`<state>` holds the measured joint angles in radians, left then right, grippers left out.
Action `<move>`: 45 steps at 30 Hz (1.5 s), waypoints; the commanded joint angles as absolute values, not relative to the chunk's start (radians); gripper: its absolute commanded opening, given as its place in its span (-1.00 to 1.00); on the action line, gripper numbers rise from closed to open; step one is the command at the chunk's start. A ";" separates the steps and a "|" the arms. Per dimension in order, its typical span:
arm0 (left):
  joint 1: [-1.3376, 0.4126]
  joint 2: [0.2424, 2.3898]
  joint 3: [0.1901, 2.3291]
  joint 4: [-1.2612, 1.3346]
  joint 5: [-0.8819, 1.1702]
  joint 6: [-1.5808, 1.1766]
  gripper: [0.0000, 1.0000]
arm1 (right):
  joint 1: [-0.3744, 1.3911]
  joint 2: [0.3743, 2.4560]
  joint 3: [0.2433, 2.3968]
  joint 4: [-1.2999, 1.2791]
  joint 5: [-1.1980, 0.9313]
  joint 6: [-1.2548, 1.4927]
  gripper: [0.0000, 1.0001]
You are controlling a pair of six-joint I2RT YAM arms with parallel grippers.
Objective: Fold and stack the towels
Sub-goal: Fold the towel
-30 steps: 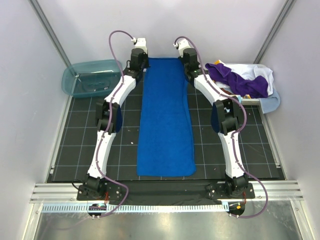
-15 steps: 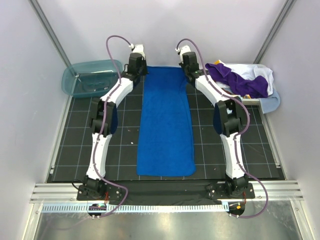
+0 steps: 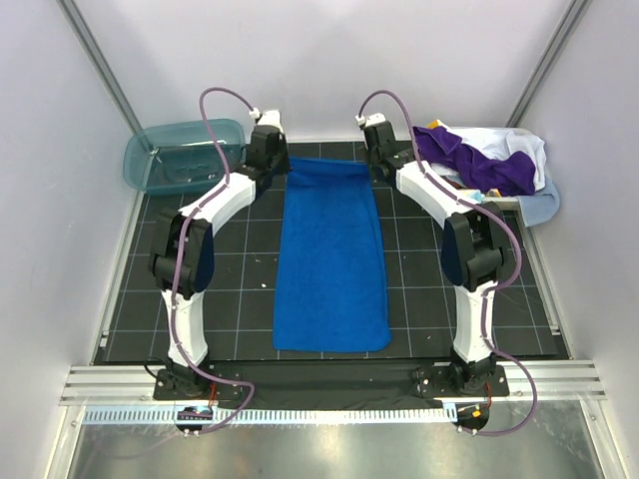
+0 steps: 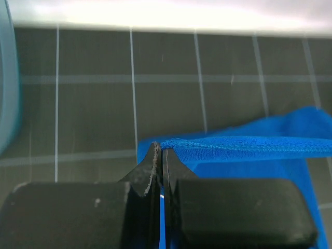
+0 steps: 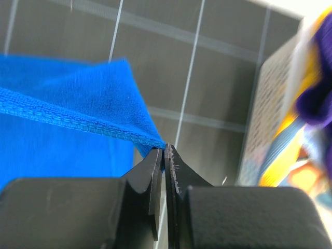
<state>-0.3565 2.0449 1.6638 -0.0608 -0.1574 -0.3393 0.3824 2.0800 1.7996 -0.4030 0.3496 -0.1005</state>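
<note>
A royal blue towel (image 3: pixel 331 249) lies lengthwise along the middle of the black grid mat (image 3: pixel 240 269). My left gripper (image 3: pixel 284 164) is shut on its far left corner; in the left wrist view the hem (image 4: pixel 249 148) runs right from the pinched jaws of that gripper (image 4: pixel 160 149). My right gripper (image 3: pixel 375 162) is shut on the far right corner, and the right wrist view shows the blue towel's hem (image 5: pixel 67 120) ending between the tips of the gripper (image 5: pixel 164 149). Purple (image 3: pixel 469 158), white (image 3: pixel 529 150) and light blue (image 3: pixel 541 208) towels are heaped at the far right.
A teal translucent tub (image 3: pixel 180 155) stands at the far left corner. A white basket (image 3: pixel 499 203) under the towel heap sits at the far right, close to my right arm. Grey walls close in both sides and the back.
Both grippers have come down and a little toward the near side with the towel's far corners. The far hem now sits lower on the mat, and both elbows have swung outward.
</note>
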 commanded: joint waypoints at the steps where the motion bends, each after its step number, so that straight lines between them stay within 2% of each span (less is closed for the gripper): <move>1: -0.370 1.957 1.585 -0.066 -0.239 -0.368 -1.00 | 0.394 1.981 1.714 -0.456 0.360 -0.026 -0.78; 11: -0.434 1.842 1.385 -0.135 -0.331 -0.445 -1.00 | 0.491 1.850 1.479 -0.468 0.391 0.075 -0.78; 16: -0.460 1.809 1.306 -0.161 -0.353 -0.485 -1.00 | 0.557 1.825 1.442 -0.502 0.484 0.083 -0.78; 23: -0.472 1.753 1.273 -0.193 -0.396 -0.486 -1.00 | 0.563 1.764 1.430 -0.595 0.647 0.136 -0.74; 27: -0.485 1.701 1.249 -0.229 -0.408 -0.486 -1.00 | 0.564 1.717 1.440 -0.647 0.655 0.163 -0.74; 36: -0.549 1.614 1.117 -0.206 -0.410 -0.532 -0.99 | 0.612 1.608 1.319 -0.675 0.700 0.196 -0.64; 40: -0.583 1.588 1.019 -0.155 -0.388 -0.563 -0.75 | 0.618 1.583 1.230 -0.654 0.640 0.259 -0.50; 41: -0.584 1.585 1.002 -0.135 -0.377 -0.572 -0.62 | 0.618 1.575 1.192 -0.632 0.600 0.268 -0.46; 43: -0.589 1.574 0.974 -0.127 -0.351 -0.592 -0.50 | 0.618 1.568 1.136 -0.597 0.571 0.313 -0.32; 44: -0.588 1.569 0.968 -0.129 -0.348 -0.597 -0.32 | 0.618 1.556 1.117 -0.586 0.537 0.324 -0.27; 45: -0.588 1.562 0.963 -0.129 -0.341 -0.612 -0.28 | 0.617 1.554 1.102 -0.574 0.526 0.357 -0.21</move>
<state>-0.5892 1.6253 0.9695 -0.1925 -0.3481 -0.5629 0.6136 1.6032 1.1427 -0.6262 0.5865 0.2611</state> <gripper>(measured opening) 0.334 0.368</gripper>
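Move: Both grippers still hold the blue towel's far corners above the table. The left one's drop place, on the lying towel's left edge, is about 22 cm back and 16 cm below it. The green bin is some 27 cm to its left and 6 cm ahead. For the right gripper, the towel's right edge is about 20 cm back, 2 cm right and 14 cm below; the laundry basket stands roughly 28 cm to its right and 4 cm ahead. Bring both grippers back together about 20 cm, carrying the far hem over the lying towel towards its middle: sink first, lift a few centimetres midway, then dip again. Finish the left some 10 cm lower, tipped down about 20 degrees, the right only about 4 cm lower and turned slightly clockwise. Part the fingers as you come down, letting go of the right corner. ##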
